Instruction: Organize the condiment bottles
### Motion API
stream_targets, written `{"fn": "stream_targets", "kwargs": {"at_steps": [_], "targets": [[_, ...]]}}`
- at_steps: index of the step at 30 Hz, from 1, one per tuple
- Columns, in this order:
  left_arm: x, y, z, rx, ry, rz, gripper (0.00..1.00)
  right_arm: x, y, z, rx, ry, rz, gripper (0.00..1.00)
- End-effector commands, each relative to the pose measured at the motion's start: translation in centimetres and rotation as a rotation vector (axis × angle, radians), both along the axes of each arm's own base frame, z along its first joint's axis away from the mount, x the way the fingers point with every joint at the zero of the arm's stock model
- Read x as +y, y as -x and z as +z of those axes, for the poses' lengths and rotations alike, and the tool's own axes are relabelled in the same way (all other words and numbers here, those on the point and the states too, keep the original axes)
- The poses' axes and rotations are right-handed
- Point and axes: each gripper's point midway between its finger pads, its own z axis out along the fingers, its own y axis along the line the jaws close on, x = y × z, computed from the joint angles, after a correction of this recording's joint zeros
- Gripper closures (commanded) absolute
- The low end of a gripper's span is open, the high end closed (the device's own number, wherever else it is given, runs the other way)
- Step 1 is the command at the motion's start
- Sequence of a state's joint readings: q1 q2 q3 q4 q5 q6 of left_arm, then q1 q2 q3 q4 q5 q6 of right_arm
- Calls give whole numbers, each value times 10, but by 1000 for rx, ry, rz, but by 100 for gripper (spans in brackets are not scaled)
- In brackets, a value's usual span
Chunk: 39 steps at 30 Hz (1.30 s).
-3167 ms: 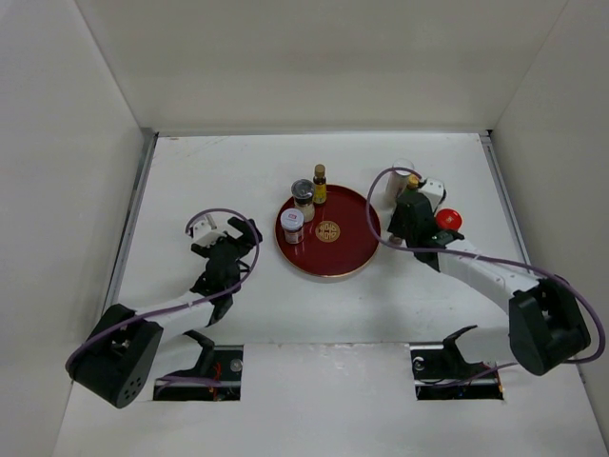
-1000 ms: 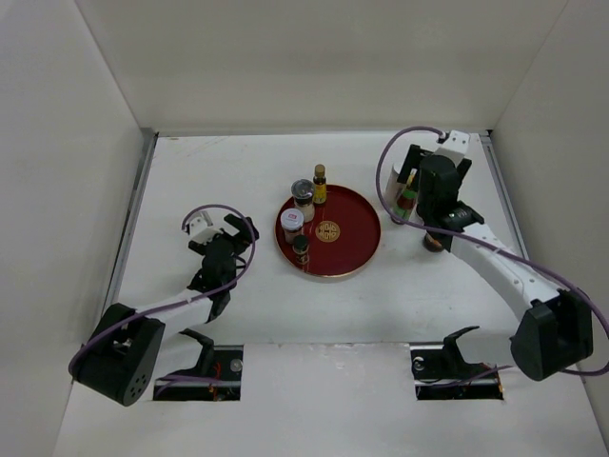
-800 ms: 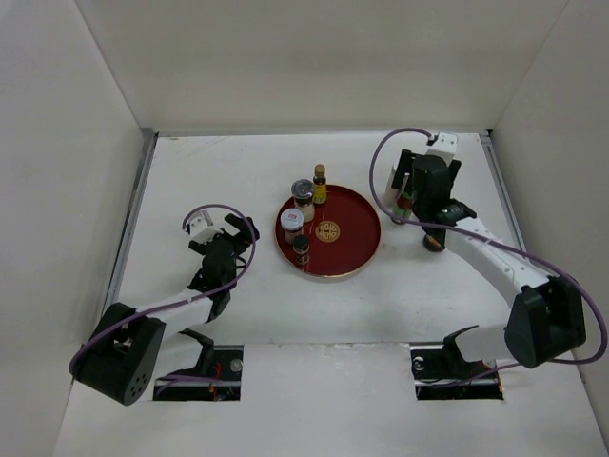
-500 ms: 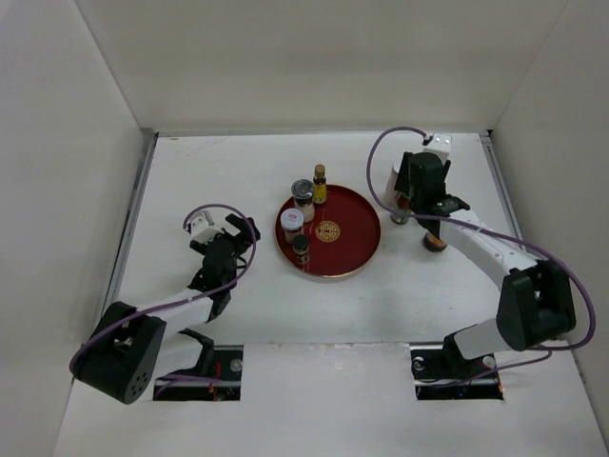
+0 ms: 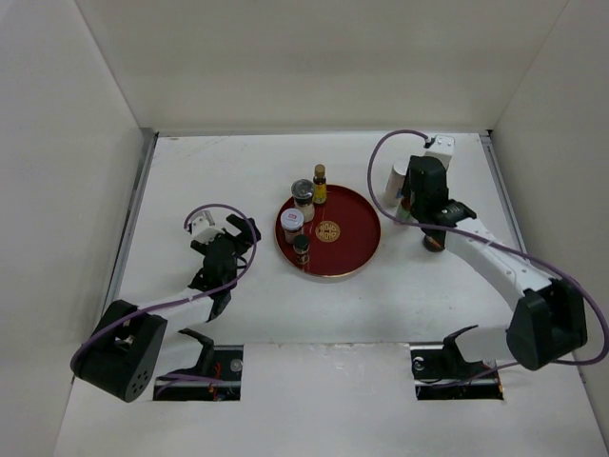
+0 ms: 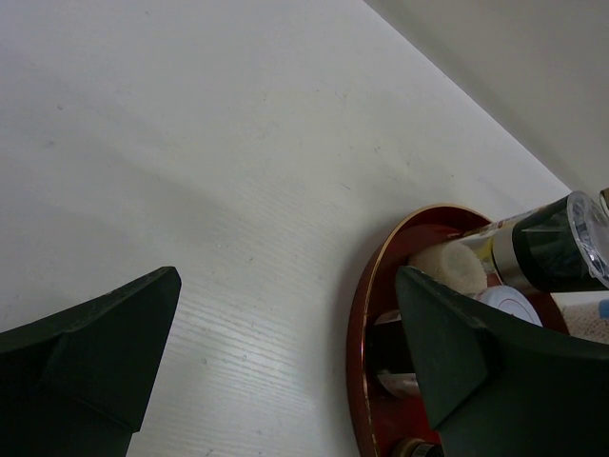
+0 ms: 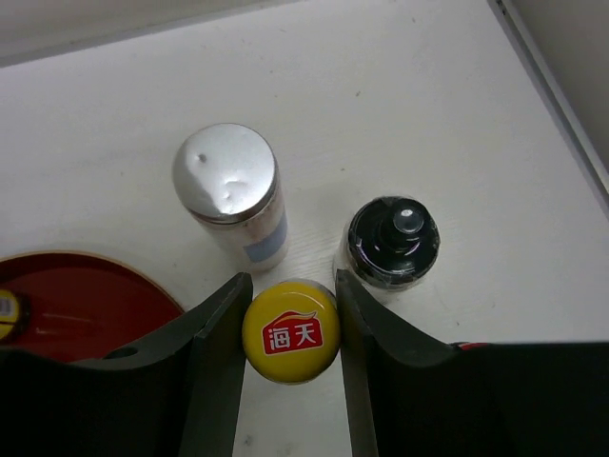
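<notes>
My right gripper (image 7: 291, 303) is shut on a yellow-capped bottle (image 7: 290, 333), both fingers against its cap. It stands at the back right of the table, by a tall white silver-capped bottle (image 7: 228, 190) and a black-capped bottle (image 7: 392, 243). In the top view my right gripper (image 5: 412, 204) is beside the white bottle (image 5: 395, 179), with a red-capped jar (image 5: 433, 241) just in front. Several bottles stand on the round red tray (image 5: 354, 249): a yellow-capped one (image 5: 320, 184), a black-lidded jar (image 5: 303, 193), a red-and-white-lidded jar (image 5: 293, 222) and a small dark bottle (image 5: 301, 249). My left gripper (image 5: 239, 234) is open and empty, left of the tray.
White walls enclose the table on three sides, and a metal rail (image 5: 133, 219) runs along its left edge. The left wrist view shows the tray's rim (image 6: 366, 314) close to my left gripper's right finger (image 6: 447, 352), with bare table between the fingers.
My right gripper set the small dark bottle on the tray, then went to the back right and closed on the yellow-capped bottle beside the white bottle. A small dark bottle now stands on the tray's front left. The left arm has barely moved.
</notes>
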<state>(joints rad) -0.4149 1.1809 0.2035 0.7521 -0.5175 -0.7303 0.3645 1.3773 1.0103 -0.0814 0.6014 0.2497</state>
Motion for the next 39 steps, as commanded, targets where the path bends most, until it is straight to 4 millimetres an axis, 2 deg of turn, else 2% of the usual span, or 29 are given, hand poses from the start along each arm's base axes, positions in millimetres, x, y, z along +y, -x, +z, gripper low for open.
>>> {"fn": "stream_targets", "kwargs": {"at_steps": [1, 4, 8, 13, 16, 22, 32, 34, 36, 39], "targets": [[-6, -10, 26, -75, 43, -2, 0, 17, 9, 99, -284, -95, 19, 75], [-5, -11, 21, -61, 38, 0, 0, 49, 11, 116, -314, -144, 125, 75], [-5, -10, 25, -73, 43, 1, 0, 102, -2, 116, -316, -201, 274, 75], [-5, -9, 26, -73, 43, 0, 0, 146, -28, 116, -334, -221, 342, 75], [-4, -10, 23, -64, 38, 4, 0, 162, -44, 116, -339, -218, 358, 75], [-7, -10, 24, -65, 39, -5, 0, 179, -69, 106, -324, -183, 372, 75], [-11, -11, 23, -61, 40, -22, 0, 189, -83, 60, -240, -129, 382, 70], [-10, -11, 24, -65, 38, -14, 0, 190, -79, 58, -233, -125, 387, 59], [-9, -11, 22, -58, 35, -11, 0, 187, -74, 69, -250, -128, 388, 46], [-10, -10, 24, -65, 38, -13, 0, 179, -61, 91, -283, -143, 391, 32]]}}
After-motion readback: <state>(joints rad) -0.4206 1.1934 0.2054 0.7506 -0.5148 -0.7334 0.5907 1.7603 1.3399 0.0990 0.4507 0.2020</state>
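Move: The right hand already holds the green bottle by its upper part. It is bound for the free far part of the red tray, about 18 cm to the hand's left, 7 cm ahead and 12 cm below; the yellow-label bottle stands 5 cm farther left of that spot and 1 cm farther out. Close to the hand, the silver-capped jar stands 7 cm ahead and 2 cm left, and the black-capped bottle 3 cm ahead and 7 cm right. From the left hand the spot lies roughly 31 cm right, 12 cm ahead and 4 cm below. Keeping its grip on the green bottle, the right hand first draws up about 5 cm and slightly back, out from between the silver-capped jar and the black-capped bottle, then swings left some 18 cm while the wrist turns about 20 degrees counter-clockwise. On the way it turns forward and sinks to near its starting height, bringing the bottle down onto the tray's far part just right of the yellow-label bottle, slows to set it there, and at the end spreads its fingers to let go and begins to rise. ##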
